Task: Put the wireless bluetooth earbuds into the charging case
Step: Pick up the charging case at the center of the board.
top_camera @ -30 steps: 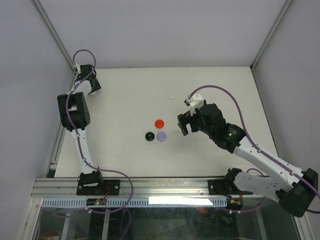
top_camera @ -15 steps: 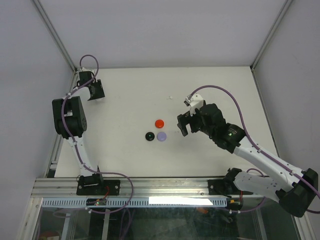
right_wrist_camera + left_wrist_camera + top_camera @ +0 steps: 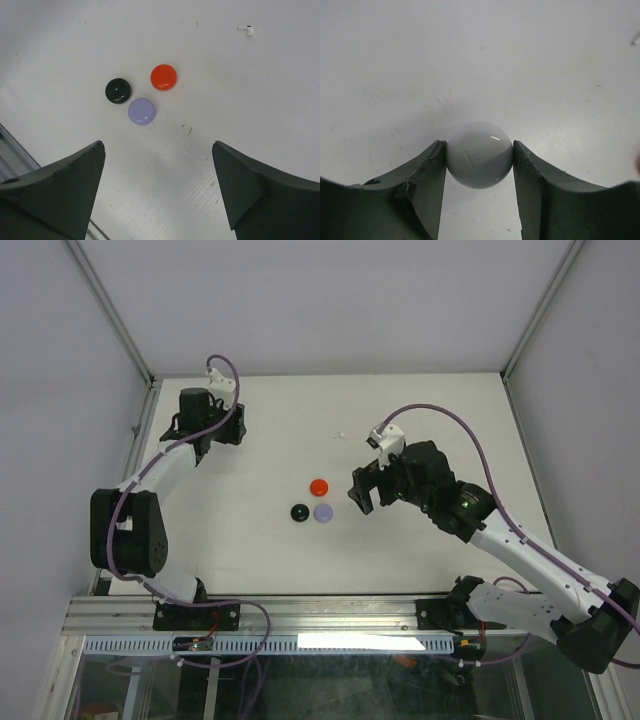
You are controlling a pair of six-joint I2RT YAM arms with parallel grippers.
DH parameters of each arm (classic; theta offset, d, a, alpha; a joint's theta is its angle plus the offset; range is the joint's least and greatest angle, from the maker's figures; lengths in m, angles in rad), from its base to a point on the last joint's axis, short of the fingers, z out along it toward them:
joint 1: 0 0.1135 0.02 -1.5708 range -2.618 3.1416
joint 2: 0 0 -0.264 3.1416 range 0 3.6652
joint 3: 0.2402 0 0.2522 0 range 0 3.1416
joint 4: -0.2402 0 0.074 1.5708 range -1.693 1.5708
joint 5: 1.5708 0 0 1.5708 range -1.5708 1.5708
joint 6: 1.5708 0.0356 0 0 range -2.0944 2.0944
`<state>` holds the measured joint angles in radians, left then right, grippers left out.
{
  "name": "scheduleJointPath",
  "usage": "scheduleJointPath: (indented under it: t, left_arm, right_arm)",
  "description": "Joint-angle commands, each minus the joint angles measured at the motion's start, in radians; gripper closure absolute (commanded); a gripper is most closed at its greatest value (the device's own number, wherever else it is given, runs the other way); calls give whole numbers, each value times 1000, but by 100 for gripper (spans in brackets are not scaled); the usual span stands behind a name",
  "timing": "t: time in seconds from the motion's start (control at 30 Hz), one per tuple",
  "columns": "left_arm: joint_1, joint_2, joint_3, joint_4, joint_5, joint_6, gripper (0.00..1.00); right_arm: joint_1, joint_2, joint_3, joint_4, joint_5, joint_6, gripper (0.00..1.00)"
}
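Note:
My left gripper (image 3: 479,150) is shut on a glossy white round charging case (image 3: 479,155), held between both pads well above the table. In the top view the left gripper (image 3: 232,428) is at the back left of the table, and the case does not show there. A tiny white earbud (image 3: 246,30) lies alone at the back middle of the table (image 3: 341,435). My right gripper (image 3: 159,147) hangs open with nothing between its fingers; in the top view the right gripper (image 3: 361,490) sits just right of three round cases.
Three closed coin-like cases lie together mid-table: red (image 3: 319,486), black (image 3: 298,512) and lavender (image 3: 323,512). The right wrist view also shows the red case (image 3: 163,77), the black case (image 3: 118,90) and the lavender case (image 3: 142,111). White walls enclose the table on three sides.
My left arm has swung from the far left corner rightward over the table, and its jaws have narrowed slightly. The right arm has barely shifted.

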<state>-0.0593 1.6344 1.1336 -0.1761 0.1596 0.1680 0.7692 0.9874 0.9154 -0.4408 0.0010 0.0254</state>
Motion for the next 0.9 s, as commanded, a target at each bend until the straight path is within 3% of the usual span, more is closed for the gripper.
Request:
scheduleJointPath:
  t: [0.0, 0.33, 0.87]
  left_arm:
    - [-78, -155, -99, 100, 83, 137, 55]
    - [-235, -404, -274, 173, 197, 352, 57]
    - [-567, -589, -427, 235, 145, 639, 55]
  right_arm:
    - [-14, 29, 79, 3, -100, 33, 9]
    - [-58, 107, 161, -40, -170, 67, 9]
    - [-129, 239, 281, 9, -411, 127, 9]
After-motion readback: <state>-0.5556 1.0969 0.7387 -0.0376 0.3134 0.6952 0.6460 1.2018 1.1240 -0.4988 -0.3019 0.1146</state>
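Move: Out on the left side of the board, the left hand already pinches the white charging case. The waiting right gripper is roughly 21 cm back, 37 cm to the right and 9 cm higher. From the left hand, on the board about 12 cm below, the red case sits 12 cm back and 24 cm right, the black one 19 cm back and 19 cm right. The white case lies some 21 cm ahead of the right hand, 37 cm left, 9 cm down. Swinging in from the left side, the left hand carries the white case right and back, some 17 cm and 15 cm, towards the right gripper, climbing about 7 cm, turning clockwise and tipping its fingers up towards level. Its grip stays shut on the case. The right hand, fingers wide open, eases a few centimetres left with a little rise and reach forward, turning slightly towards the case. ##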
